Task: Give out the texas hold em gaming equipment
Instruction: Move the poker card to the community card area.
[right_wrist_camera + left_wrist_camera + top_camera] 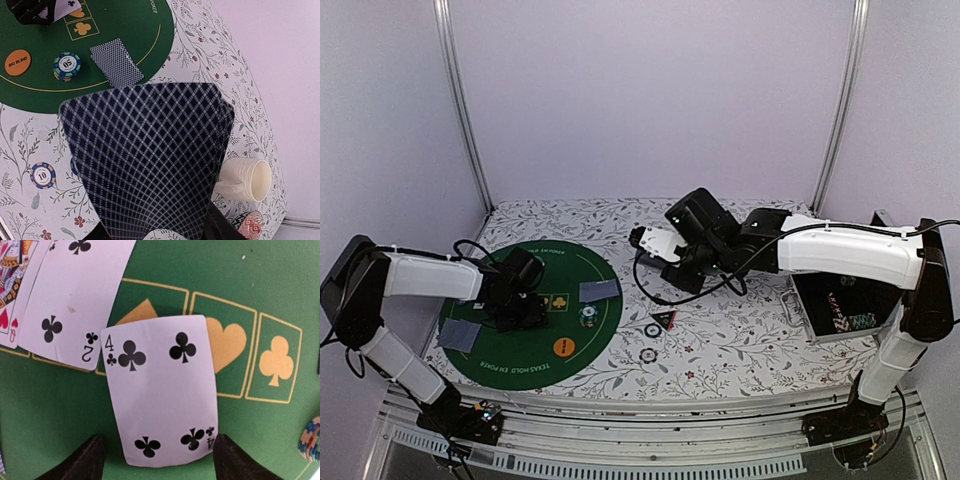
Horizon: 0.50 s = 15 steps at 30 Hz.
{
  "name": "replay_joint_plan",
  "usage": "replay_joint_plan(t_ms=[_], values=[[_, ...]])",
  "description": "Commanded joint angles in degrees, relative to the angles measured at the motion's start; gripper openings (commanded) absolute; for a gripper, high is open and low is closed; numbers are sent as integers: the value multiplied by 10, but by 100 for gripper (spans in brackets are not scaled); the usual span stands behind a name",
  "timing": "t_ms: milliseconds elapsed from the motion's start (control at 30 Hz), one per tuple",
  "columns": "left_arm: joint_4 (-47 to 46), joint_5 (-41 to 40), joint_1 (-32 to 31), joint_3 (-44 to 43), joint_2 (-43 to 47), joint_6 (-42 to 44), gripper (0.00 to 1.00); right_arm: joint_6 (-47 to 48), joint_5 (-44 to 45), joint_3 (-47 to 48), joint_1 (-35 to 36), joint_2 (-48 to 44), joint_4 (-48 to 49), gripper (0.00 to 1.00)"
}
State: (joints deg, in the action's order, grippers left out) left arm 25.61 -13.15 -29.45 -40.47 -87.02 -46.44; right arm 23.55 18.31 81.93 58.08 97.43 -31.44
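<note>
My left gripper (516,306) hovers low over the green mat (535,262), open. A face-up four of clubs (160,390) lies between its fingers (86,461), next to a two of clubs (75,295) and a queen of hearts (12,285). My right gripper (663,246) is raised behind the mat's right rim, shut on a fanned pack of grey-blue-backed cards (145,160). Face-down cards (600,291) (458,335), a chip stack (587,317) and the orange button (563,347) rest on the mat. The black-and-red triangular marker (664,320) and two discs (651,330) (651,354) lie beside it.
An open metal case (835,310) with more chips stands at the right. A cream mug (250,179) stands upright, a red-patterned dish (252,225) near it, under the right gripper. The floral cloth (740,340) covers the table.
</note>
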Motion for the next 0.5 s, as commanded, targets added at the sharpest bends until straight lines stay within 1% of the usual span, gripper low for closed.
replay_joint_plan(t_ms=[0, 200, 333, 467], values=[[-85, 37, 25, 12, -52, 34, 72, -7, 4, -5, -3, -20, 12, 45], [-90, 72, 25, 6, -74, 58, 55, -10, 5, -8, -3, -22, 12, 45], [-88, 69, 25, 4, -69, 74, 51, -9, 6, -11, -3, -24, 12, 45], [-85, 76, 23, 4, -62, 94, 50, -8, 7, -9, -3, -22, 12, 45]])
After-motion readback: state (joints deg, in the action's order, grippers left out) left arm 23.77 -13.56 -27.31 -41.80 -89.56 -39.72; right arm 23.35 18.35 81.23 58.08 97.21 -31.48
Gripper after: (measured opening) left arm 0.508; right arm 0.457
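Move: The four of clubs lies face up on the mat, its middle about 3 cm ahead of the left gripper and 1 cm to its left, with the fingers down beside its near end. The diamond square is some 6 cm ahead and 2 cm left; the two of clubs about 7 cm ahead and 6 cm left. The blue chip stack stands roughly 11 cm right and 4 cm ahead. From the right hand the four of clubs is about 28 cm left, roughly level fore and aft, 20 cm below. Close the left fingers on the side edges of the four of clubs near its close end, from wide open to about half, until both pinch it and it bows between them. While closing, slide forward and a little left, about 1.5 cm, over the diamond square and towards the two of clubs, staying low over the mat and easing to a stop. ##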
